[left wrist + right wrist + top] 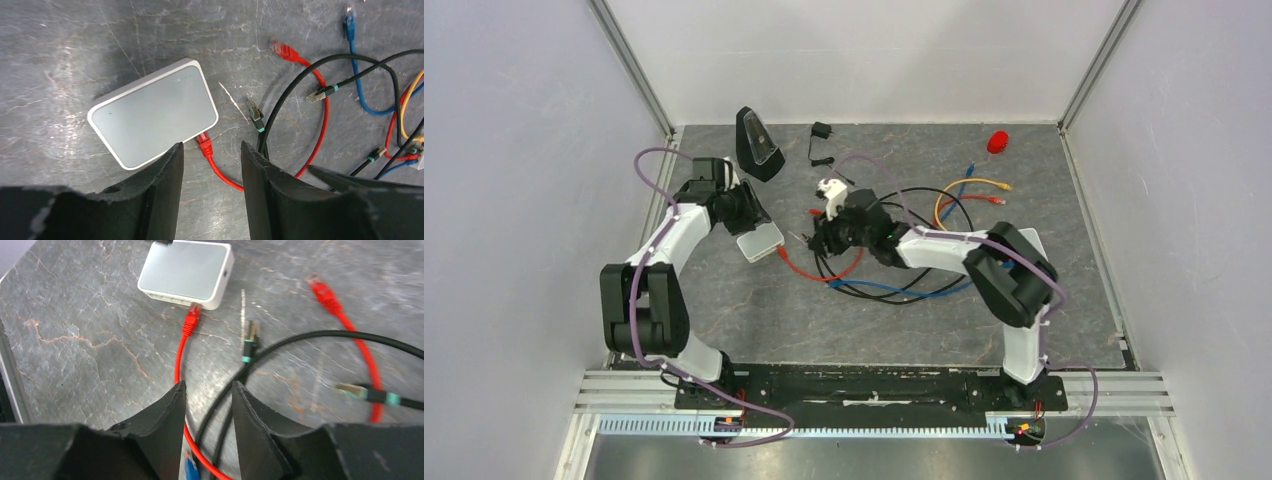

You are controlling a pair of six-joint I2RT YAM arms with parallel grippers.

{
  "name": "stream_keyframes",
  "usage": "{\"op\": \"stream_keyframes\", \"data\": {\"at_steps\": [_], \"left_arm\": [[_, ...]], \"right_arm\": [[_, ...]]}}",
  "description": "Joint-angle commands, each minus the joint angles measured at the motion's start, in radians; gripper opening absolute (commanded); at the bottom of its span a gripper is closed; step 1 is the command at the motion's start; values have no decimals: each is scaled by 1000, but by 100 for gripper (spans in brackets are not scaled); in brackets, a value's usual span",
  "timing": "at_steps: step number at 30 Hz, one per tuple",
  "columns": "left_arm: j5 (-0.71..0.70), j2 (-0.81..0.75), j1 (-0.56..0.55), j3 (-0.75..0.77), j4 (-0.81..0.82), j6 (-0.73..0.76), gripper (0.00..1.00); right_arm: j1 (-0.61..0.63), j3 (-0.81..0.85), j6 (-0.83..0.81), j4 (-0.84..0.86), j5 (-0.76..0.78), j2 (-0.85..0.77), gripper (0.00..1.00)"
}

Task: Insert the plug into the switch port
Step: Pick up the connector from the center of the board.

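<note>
The switch is a flat pale grey-white box (155,112), (186,271), (759,241) lying on the stone-patterned mat. A red plug (204,144), (190,320) on a red cable meets the port edge of the box (172,299). How deep it sits I cannot tell. My left gripper (212,147), (749,215) hovers open just over the box's back edge, with the plug between its fingertips below. My right gripper (207,385), (819,240) is open to the right of the box, above the red cable and black cables, holding nothing.
Loose black (320,91), blue (350,22), yellow (984,184) and red (325,292) network cables tangle right of the box. A black wedge device (757,143), a small black adapter (821,132) and a red object (998,141) stand at the back.
</note>
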Motion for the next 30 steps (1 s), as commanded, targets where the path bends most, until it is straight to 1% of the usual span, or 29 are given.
{"op": "stream_keyframes", "data": {"at_steps": [1,7,13,16,20,24,27,28,30], "left_arm": [[-33,-94,15,13,10,-34,52],[-8,-162,16,-44,-12,-4,51],[5,-188,16,-72,-32,11,52],[18,-196,16,-72,-38,1,52],[2,-202,16,-67,-37,-9,51],[19,-199,16,-72,-30,-13,51],[95,-200,16,-99,10,-38,52],[133,-199,46,-111,29,-54,52],[161,-195,47,-121,44,-69,52]], "right_arm": [[48,161,16,-12,14,105,41],[71,293,-38,-100,100,220,43],[70,393,-116,-184,145,306,45],[73,396,-166,-211,178,323,46],[76,384,-240,-235,222,324,47],[93,365,-293,-262,248,321,45],[125,336,-368,-270,359,320,43],[133,330,-381,-266,377,325,43],[132,333,-377,-262,353,338,39]]}}
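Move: The black cable's connector lies about 4 cm ahead, 5 cm left and 10 cm below the right hand. The switch sits some 10 cm left of it, level with it; a second black connector is about 6 cm to its right, and a loose red plug about 6 cm beyond and 2 cm right. From the left hand, the first connector lies level, 8 cm right and 10 cm down. The right hand, open, sinks about 8 cm forward-left, steepening over the black connector; the left draws back, rising. ##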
